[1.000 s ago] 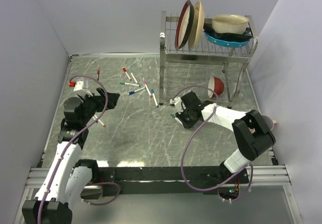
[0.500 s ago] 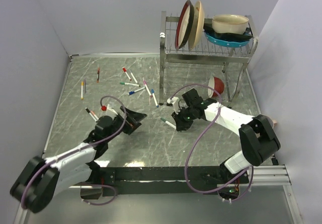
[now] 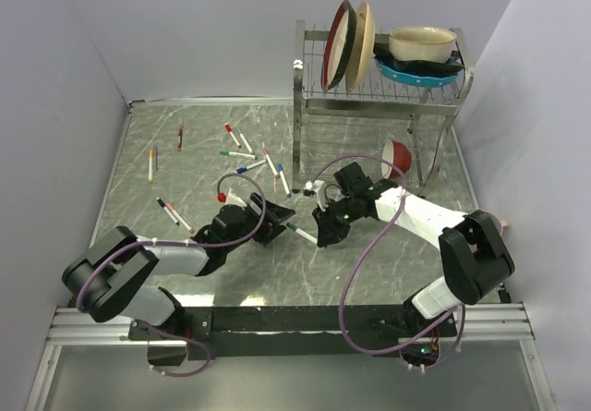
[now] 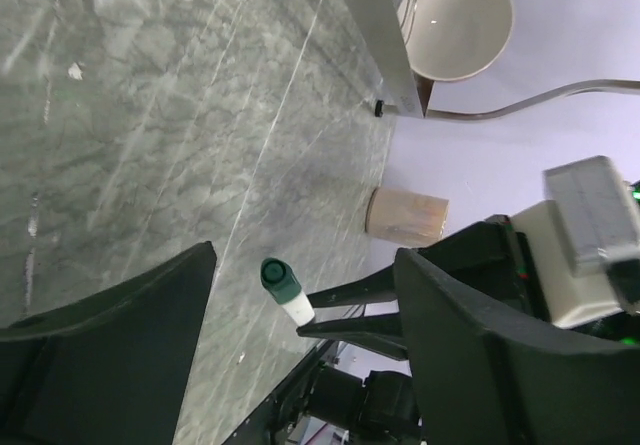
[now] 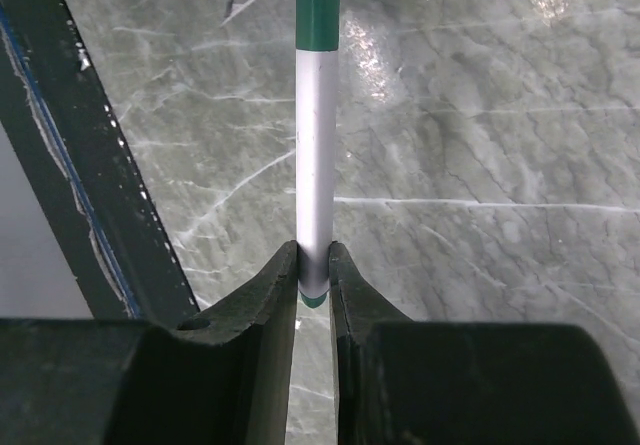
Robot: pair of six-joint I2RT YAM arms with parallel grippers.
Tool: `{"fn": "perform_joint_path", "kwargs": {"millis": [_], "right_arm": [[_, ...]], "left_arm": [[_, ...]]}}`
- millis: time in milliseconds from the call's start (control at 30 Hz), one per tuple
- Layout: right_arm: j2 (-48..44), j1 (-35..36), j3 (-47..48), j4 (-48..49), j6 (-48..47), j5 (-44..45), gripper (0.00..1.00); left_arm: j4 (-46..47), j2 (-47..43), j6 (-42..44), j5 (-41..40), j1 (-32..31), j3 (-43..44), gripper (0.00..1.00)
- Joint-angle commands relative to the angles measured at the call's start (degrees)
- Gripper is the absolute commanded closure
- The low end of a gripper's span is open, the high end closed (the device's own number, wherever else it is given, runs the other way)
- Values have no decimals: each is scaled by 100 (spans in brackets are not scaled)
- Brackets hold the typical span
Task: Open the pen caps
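My right gripper (image 5: pixel 314 257) is shut on the lower end of a white pen barrel (image 5: pixel 316 145). The pen's green cap (image 5: pixel 320 5) points away from it, toward the left arm. In the top view the pen (image 3: pixel 301 234) is held above the table between the two grippers. My left gripper (image 4: pixel 305 262) stands open with the green cap (image 4: pixel 278 277) between its fingers, a gap on each side. Several other capped pens (image 3: pixel 247 155) lie on the table at the back left.
A dish rack (image 3: pixel 379 92) with plates and bowls stands at the back right, with a red and white bowl (image 3: pixel 395 159) under it. More pens lie near the left wall (image 3: pixel 152 164) and left of the left arm (image 3: pixel 172 213).
The left arm has swung from the left side to the middle, bringing its open jaws around the green cap; the jaws have narrowed a little. The right gripper shifted slightly left with the pen.
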Motion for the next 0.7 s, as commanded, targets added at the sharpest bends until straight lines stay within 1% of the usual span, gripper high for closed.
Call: {"fn": "perform_joint_path", "kwargs": {"millis": [0, 33, 67, 167, 233, 267, 333, 367, 400, 433, 467, 500, 567, 600, 633, 667], "right_arm": [[-50, 33, 266, -35, -31, -221, 100], [-59, 33, 266, -26, -22, -230, 100], [-41, 33, 266, -26, -22, -221, 100], [3, 33, 275, -26, -22, -230, 100], [20, 42, 275, -35, -31, -221, 100], [20, 33, 275, -35, -31, -221, 100], [29, 33, 266, -44, -49, -212, 100], [20, 42, 275, -44, -49, -204, 100], [29, 33, 275, -35, -49, -204, 100], [38, 42, 275, -44, -66, -204, 100], [29, 42, 283, -44, -75, -204, 96], [29, 33, 284, -35, -66, -212, 81], [12, 42, 292, -35, -75, -265, 62], [3, 42, 292, -44, -84, -335, 48], [-6, 42, 301, -52, -101, -379, 42], [-23, 42, 301, -26, -93, -397, 37]], "left_arm": [[350, 270, -96, -141, -172, 297, 28], [281, 322, -79, -141, -199, 393, 29], [254, 401, -61, -150, -225, 438, 38], [78, 490, 1, -141, -322, 605, 55], [-53, 499, 62, -325, -375, 684, 62], [-72, 499, 71, -334, -383, 702, 72], [-142, 464, 132, -352, -401, 728, 85], [-186, 437, 150, -387, -410, 728, 94], [-195, 420, 194, -387, -419, 728, 98], [-195, 402, 203, -387, -419, 711, 99], [-143, 385, 229, -370, -436, 702, 99], [-99, 402, 264, -335, -445, 693, 99], [94, 455, 282, -238, -471, 676, 99], [374, 507, 299, -116, -506, 667, 99], [533, 612, 299, -54, -524, 667, 99], [665, 674, 299, 43, -559, 675, 99]]}}
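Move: The green-capped pen hangs in the air, its tail still pinched by the right fingers. Its cap lies about 3 cm to the right of the open left hand, level with it in depth and height; from the right hand it is some 8 cm left, 3 cm ahead and 4 cm higher. About 10 cm below the left hand, a loose blue-tipped pen lies roughly 18 cm straight ahead, and the rack's near foot about 16 cm ahead and 4 cm right. The left fingers close on the green cap and pinch it, after the open hand slides about 3 cm rightward to bring the cap between them, with hardly any turn of the wrist. The right hand stays in place, keeping its grip on the tail while the left shuts, then opens its fingers part way and lets go of the white body. ##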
